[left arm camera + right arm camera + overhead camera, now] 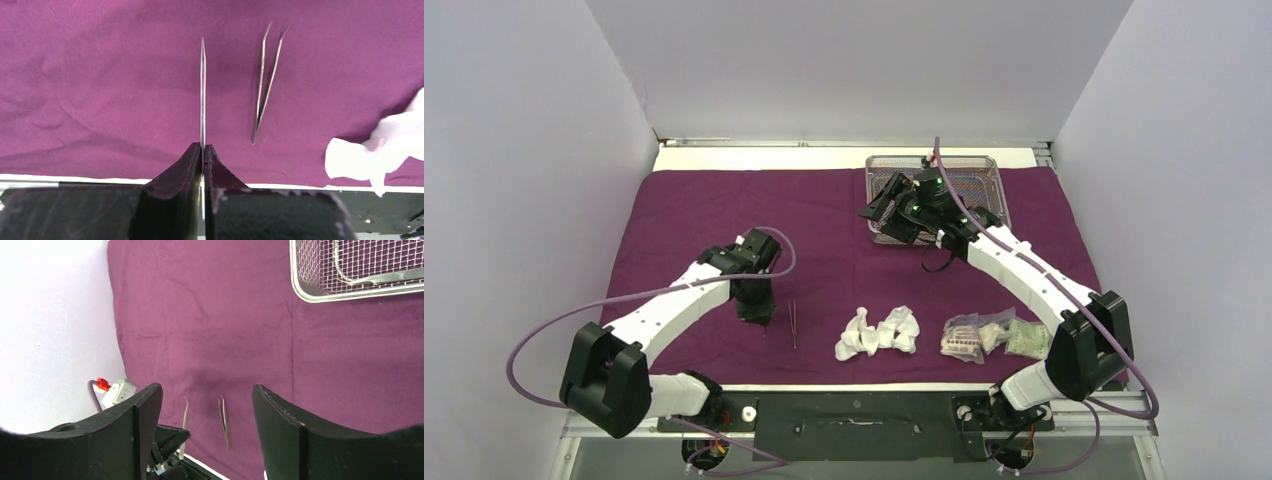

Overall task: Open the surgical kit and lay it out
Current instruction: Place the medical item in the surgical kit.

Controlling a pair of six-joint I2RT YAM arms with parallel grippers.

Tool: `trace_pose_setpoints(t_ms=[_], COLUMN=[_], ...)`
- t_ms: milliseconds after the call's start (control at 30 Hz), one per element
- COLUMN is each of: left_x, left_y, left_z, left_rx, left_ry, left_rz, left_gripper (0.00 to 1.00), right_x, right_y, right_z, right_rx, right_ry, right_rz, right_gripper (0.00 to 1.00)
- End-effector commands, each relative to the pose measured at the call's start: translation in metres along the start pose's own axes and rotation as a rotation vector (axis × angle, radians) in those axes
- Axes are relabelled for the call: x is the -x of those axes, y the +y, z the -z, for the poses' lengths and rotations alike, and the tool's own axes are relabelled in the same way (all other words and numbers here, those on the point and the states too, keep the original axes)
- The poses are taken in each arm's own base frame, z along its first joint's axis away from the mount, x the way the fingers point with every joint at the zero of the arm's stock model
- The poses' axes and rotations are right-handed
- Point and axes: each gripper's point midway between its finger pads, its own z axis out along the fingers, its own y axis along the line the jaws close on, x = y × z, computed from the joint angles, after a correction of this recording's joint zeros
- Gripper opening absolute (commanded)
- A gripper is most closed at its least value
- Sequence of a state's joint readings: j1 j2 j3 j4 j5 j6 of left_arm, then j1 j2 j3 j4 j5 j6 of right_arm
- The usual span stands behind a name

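The dark purple cloth (pixel 844 215) lies spread flat over the table. My left gripper (pixel 203 150) is shut on a thin steel tweezers (pixel 202 90), seen edge-on and pointing away from the fingers low over the cloth; from above, that gripper (pixel 756 312) is at front left. A second tweezers (pixel 267 82) lies loose on the cloth just to its right (pixel 793 325). The wire-mesh tray (pixel 984 165) stands at the back right. My right gripper (pixel 882 212) hovers by the tray's front-left corner, open with nothing between its fingers (pixel 205 392).
White gauze wads (pixel 879 333) and clear plastic packets (pixel 984 335) lie in a row along the cloth's front edge, right of the loose tweezers. White walls close in the left, right and back. The arm bases sit below the front edge.
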State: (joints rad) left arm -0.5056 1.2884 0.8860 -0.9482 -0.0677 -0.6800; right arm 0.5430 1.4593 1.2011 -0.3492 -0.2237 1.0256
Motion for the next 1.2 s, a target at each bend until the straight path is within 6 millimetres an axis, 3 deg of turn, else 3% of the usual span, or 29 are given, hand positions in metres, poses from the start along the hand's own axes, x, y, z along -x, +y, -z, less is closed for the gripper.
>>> trace_pose_setpoints(t_ms=[0,433,600,1167], left_x=[0.002,-0.006,-0.012,0.005], left_y=[0.0,-0.018,-0.015,-0.019], left_z=[-0.009,-0.035,-0.044,-0.05], left_rx=[0.009,-0.052,-0.046,-0.028], left_ry=[-0.049,-0.066,-0.051,-0.099], left_rz=[0.005,-0.068,-0.067,-0.099], left_gripper=[0.0,0.0,0.0,0.0], right_x=[0.008,0.008,0.009,0.012], right_y=[0.002,-0.007,-0.009,-0.02], right_z=[0.011,0.011,0.011,0.013], right_rx=[0.007,-0.022,-0.03,-0.05], right_ry=[-0.036,-0.029,-0.031,-0.038], right_rz=[0.006,-0.015,-0.02,-0.034], right_gripper=[0.62,0.6,0.6,0.6])
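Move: My left hand holds a pair of tweezers, prongs pointing forward. The bare patch of drape they are going to lies some 7 cm below that hand and about 2 cm to its right. The other tweezers lie at the same depth, about 6 cm to the right and 2 cm ahead; the white gauze is roughly 21 cm to the right, level with my hand. From my empty right hand that patch is about 22 cm left, 14 cm back and 21 cm down. With the left fingers staying shut on the tweezers, I lower them about 5 cm towards the drape just left of the pair already lying there, easing back a good centimetre at first, then forward again and slightly right, prongs still forward. Meanwhile my open right hand draws off some 2 cm to the right and about as much down, touching nothing. ##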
